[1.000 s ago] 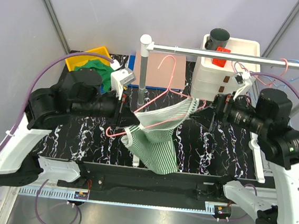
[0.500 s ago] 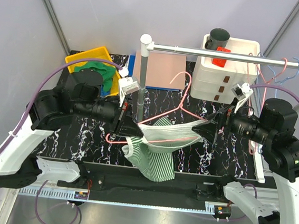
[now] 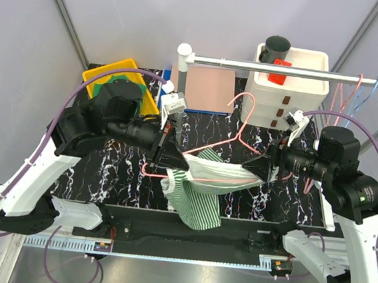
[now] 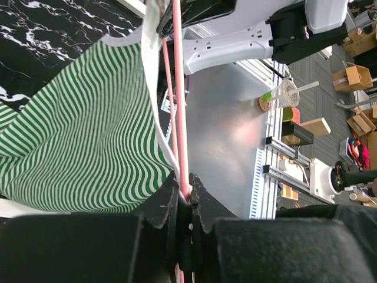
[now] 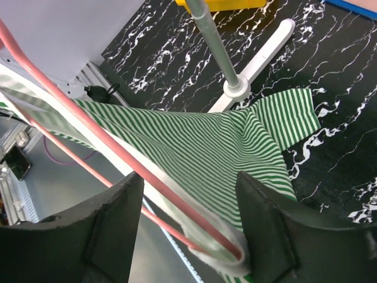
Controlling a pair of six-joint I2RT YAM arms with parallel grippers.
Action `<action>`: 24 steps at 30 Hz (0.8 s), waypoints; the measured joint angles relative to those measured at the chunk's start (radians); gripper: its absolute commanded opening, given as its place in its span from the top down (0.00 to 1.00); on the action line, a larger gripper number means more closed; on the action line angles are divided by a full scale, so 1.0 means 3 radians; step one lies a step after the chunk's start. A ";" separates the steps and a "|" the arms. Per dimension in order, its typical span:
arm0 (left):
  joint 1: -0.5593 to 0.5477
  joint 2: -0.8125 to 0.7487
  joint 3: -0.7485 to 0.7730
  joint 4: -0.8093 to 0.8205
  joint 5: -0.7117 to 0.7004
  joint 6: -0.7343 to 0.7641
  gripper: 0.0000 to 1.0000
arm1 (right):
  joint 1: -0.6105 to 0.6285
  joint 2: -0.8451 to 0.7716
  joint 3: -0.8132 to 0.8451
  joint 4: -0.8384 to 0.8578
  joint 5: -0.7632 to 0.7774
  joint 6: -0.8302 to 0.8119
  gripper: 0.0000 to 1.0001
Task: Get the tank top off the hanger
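A green-and-white striped tank top (image 3: pixel 197 196) hangs on a pink wire hanger (image 3: pixel 222 145) held level above the table, its hook below the rail. My left gripper (image 3: pixel 167 158) is shut on the hanger's left end; in the left wrist view the pink wire (image 4: pixel 178 88) runs out of the closed jaws of that gripper (image 4: pixel 187 197), with the striped cloth (image 4: pixel 88 135) to the left. My right gripper (image 3: pixel 259 168) stands open around the hanger's right end. In the right wrist view the wire (image 5: pixel 88 127) and the white strap edge lie between the fingers (image 5: pixel 112 230) of that gripper (image 5: pixel 188 236), with the cloth (image 5: pixel 200 147) beyond.
A metal rail (image 3: pixel 283 70) on a white-capped post (image 3: pixel 181 80) crosses the back, with pink and blue hangers (image 3: pixel 358 91) at its right end. A white drawer unit (image 3: pixel 284 90) stands behind, beside a brown board (image 3: pixel 204 89) and a yellow bin (image 3: pixel 115 77) of green cloth.
The hanger has dropped away from the rail and levelled out. My right gripper has come in around its right end and its jaws have narrowed a little. The left gripper shifted right, still gripping.
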 measured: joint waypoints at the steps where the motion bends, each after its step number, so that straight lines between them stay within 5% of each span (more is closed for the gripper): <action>1: 0.0017 0.0011 0.0031 -0.0013 0.0000 0.0001 1.00 | -0.0004 -0.0009 -0.0015 0.0013 0.0010 0.0000 0.49; 3: 0.0038 0.0047 0.0128 -0.0051 0.0003 0.0004 1.00 | -0.0009 -0.0028 -0.0037 0.0055 0.0047 -0.0003 0.61; 4: 0.0043 0.0062 0.0178 -0.0067 0.0008 0.0000 1.00 | -0.0015 -0.0039 -0.0043 0.0071 0.0065 -0.0013 0.76; 8: 0.0109 0.0136 0.0361 -0.0200 -0.0114 -0.0029 0.99 | 0.0003 -0.0125 -0.0047 0.0149 -0.0036 -0.0168 1.00; 11: 0.0136 0.0160 0.0398 -0.0225 -0.0270 -0.0015 0.87 | 0.0027 -0.0223 -0.0046 0.0183 -0.0102 -0.0212 1.00; 13: 0.0137 0.0163 0.0413 -0.0216 -0.0354 0.0001 0.65 | 0.0027 -0.0258 -0.0046 0.0198 -0.0089 -0.0211 1.00; 18: 0.0160 0.0158 0.0492 0.0234 -0.0771 -0.0051 0.27 | 0.0029 -0.0258 -0.0011 0.0244 -0.0060 -0.0043 1.00; 24: 0.0156 0.0066 0.0547 0.0394 -0.1169 -0.0156 0.19 | 0.0025 -0.0308 0.0097 0.0342 0.0081 0.0015 1.00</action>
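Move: The tank top's right strap and the pink hanger's bars lie between the right hand's open fingers, practically at its hand point; from the left hand, which already pinches the left strap and hanger, that strap is about 19 cm right and level ahead. The hook is some 12 cm ahead of the left hand, 13 right and 5 above. Between the hands, the tank top's body hangs about 6 cm right of the left hand, level ahead, and 10 below. The right strap and hanger are pinched as the right fingers close on them, then carried up some 4 cm and slightly back. With that grip made, the left hand, already easing up and forward, opens wide around the left strap and goes on forward and up, about 10 cm in all, towards the rail, turning some 20 degrees counter-clockwise. ##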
